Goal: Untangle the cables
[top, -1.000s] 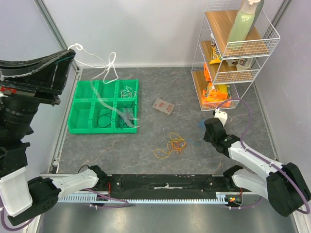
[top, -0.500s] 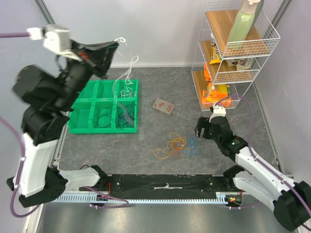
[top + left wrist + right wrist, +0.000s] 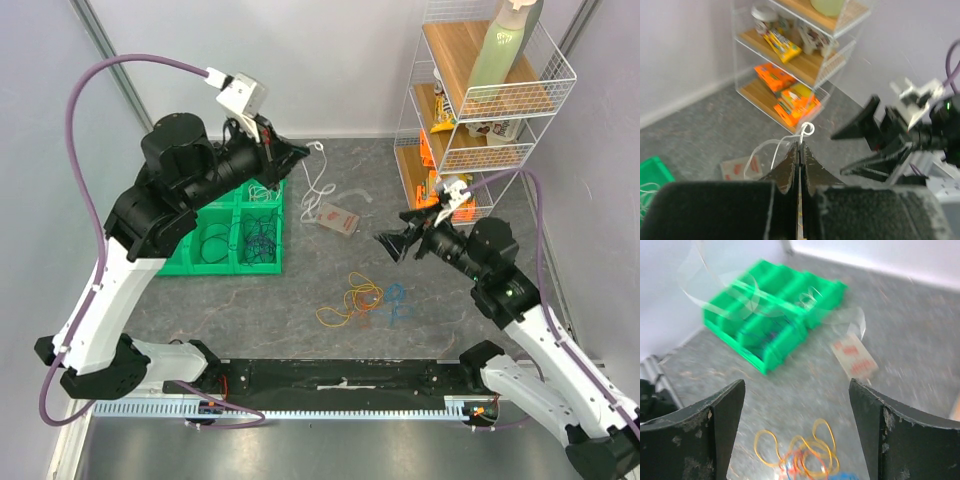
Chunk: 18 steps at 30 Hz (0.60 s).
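Note:
My left gripper [image 3: 300, 153] is raised above the table's back middle and shut on a white cable [image 3: 320, 185], which hangs in loops below it. In the left wrist view the jaws [image 3: 800, 146] are pressed together with the white cable [image 3: 782, 142] coming out at their tips. A tangle of yellow and orange-red cables [image 3: 352, 298] lies on the table, with a blue cable [image 3: 397, 303] beside it. My right gripper [image 3: 400, 232] hovers open above them, holding nothing. In the right wrist view the wide-apart jaws [image 3: 796, 385] frame the tangled cables [image 3: 807, 452].
A green compartment bin [image 3: 170, 235] at the left holds more cable loops. A small white and red card [image 3: 337, 217] lies behind the tangle. A wire shelf rack [image 3: 480, 110] with snack packs and a bottle stands at the back right.
My left arm swung right from over the green bin toward the middle, carrying the white cable. My right gripper opened, let the blue cable drop beside the yellow tangle, and rose.

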Each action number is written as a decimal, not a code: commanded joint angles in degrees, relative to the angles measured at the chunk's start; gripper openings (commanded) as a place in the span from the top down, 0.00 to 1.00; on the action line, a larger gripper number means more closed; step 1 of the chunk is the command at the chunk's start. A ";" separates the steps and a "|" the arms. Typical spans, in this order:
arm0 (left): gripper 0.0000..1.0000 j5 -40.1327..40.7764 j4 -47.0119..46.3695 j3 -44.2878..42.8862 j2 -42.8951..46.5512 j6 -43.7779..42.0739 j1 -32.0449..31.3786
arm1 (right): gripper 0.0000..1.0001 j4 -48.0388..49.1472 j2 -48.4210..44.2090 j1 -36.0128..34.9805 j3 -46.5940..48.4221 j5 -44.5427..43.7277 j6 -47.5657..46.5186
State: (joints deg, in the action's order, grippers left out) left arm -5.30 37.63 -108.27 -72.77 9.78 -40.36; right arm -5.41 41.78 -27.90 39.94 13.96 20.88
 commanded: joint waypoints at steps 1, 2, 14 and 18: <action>0.98 -12.00 4.82 1.39 -1.84 3.93 0.28 | 0.08 10.32 7.95 0.04 9.79 17.58 -2.17; 0.98 -13.15 5.43 1.65 -2.11 4.36 0.28 | 0.08 11.46 9.71 -0.05 11.54 19.51 -1.38; 0.98 -20.98 5.09 5.61 -1.23 6.39 0.46 | 0.07 25.70 17.90 -5.76 17.01 30.78 5.83; 0.98 -21.07 4.91 5.44 -1.58 7.79 0.46 | 0.08 25.80 19.13 -9.18 17.45 27.81 6.27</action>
State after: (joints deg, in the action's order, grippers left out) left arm -23.79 43.27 -102.35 -75.11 14.66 -40.21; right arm 14.87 60.27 -34.17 56.51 40.97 24.71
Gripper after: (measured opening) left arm 0.024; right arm 0.926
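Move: The white cable hangs from the left fingertips, its held end about 16 cm left of the open right gripper and some 23 cm above it, about level with it in reach. So from the left hand, the right gripper is about 16 cm right and 23 cm down, 1 cm nearer. On the table roughly 26 cm below the right hand lie the yellow cable, 9 cm left and 3 back, the blue one, straight right-left level and 3 back, and the flat box, 16 ahead and 12 left. Raise the open right gripper about 11 cm while carrying it 10 cm left and a little back, turning it some 35 degrees counter-clockwise and tipping the fingers up, to bring its jaws just below the left fingertips around the hanging white cable. Keep the cable pinched in the left gripper and lower it 7 cm, easing right and back to meet the right hand as its fingers dip and turn slightly clockwise. ##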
